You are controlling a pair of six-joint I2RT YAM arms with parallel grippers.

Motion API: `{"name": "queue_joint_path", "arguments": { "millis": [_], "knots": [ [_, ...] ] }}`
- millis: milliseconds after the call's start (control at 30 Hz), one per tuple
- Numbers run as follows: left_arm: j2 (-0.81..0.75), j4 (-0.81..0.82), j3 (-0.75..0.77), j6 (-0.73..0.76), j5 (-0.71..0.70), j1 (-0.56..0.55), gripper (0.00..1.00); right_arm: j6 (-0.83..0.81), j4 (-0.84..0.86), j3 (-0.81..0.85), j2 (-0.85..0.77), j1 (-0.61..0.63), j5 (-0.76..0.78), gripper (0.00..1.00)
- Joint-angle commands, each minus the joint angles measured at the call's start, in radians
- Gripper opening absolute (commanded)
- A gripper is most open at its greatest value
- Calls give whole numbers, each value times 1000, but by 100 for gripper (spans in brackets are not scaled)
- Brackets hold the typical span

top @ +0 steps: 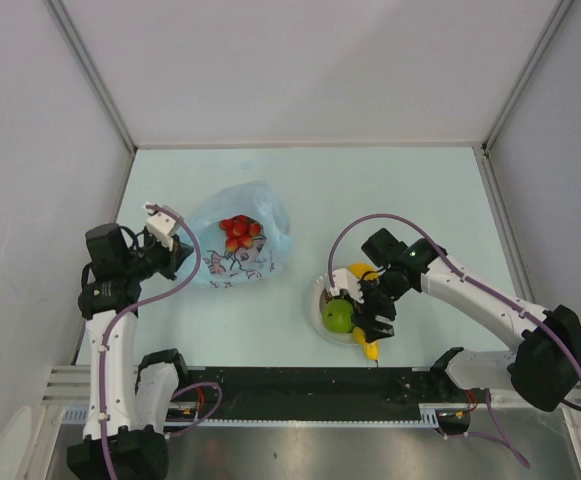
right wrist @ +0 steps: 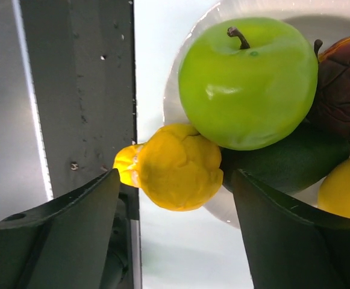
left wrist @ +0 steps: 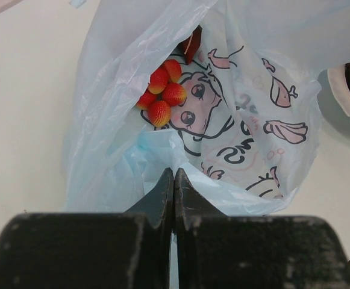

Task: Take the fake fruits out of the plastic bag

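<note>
The light-blue plastic bag [top: 240,245] lies left of centre, its mouth spread, with the red strawberries [top: 238,232] inside [left wrist: 161,96]. My left gripper [top: 175,250] is at the bag's left edge, its fingers shut [left wrist: 174,180] on a fold of the bag [left wrist: 253,138]. A white plate [top: 315,295] holds the green apple [right wrist: 247,81], maroon fruit [right wrist: 343,90], avocado [right wrist: 289,162] and lemon [right wrist: 346,192]. The yellow gourd [right wrist: 178,165] hangs over the plate's near rim. My right gripper [right wrist: 175,198] is open around the gourd's end, with neither finger touching it.
The black rail [right wrist: 78,90] along the table's near edge runs just beside the gourd and my right gripper [top: 370,325]. White walls close in the table at the back and sides. The plate's rim [left wrist: 343,96] shows right of the bag in the left wrist view.
</note>
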Motion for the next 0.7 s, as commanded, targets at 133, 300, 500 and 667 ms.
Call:
{"name": "queue_joint_path", "arguments": {
  "millis": [133, 300, 500, 667],
  "knots": [
    [-28, -21, 20, 28, 30, -6, 2, 15, 71, -40, 30, 59, 134, 60],
    [-35, -21, 0, 35, 28, -7, 1, -39, 78, -36, -11, 59, 134, 33],
    [-18, 25, -9, 6, 44, -9, 2, -151, -85, 12, -140, 12, 117, 29],
    [1, 48, -9, -12, 45, -15, 2, -142, -157, 20, -171, -172, 117, 29]
  ]
}}
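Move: The yellow pear lies nearly under my open right fingers, about 3 cm below and 1 cm back, its neck towards my base. The green apple stands roughly 6 cm to the right hand's left and 4 cm ahead, the avocado about 5 cm straight ahead, and the dark red fruit some 9 cm ahead and 7 cm left. From my left hand the pear is about 36 cm right, 14 cm back and 14 cm lower. I sink my right hand about 2 cm over the pear and close the fingers on both sides of its round body, from wide open to a bit under half. Keeping that pinch, I lift some 3 cm and draw off to the right about 3 cm, away from the apple, fingertips swinging forward roughly 10 degrees. My left hand stays put, still holding the bag's edge. ##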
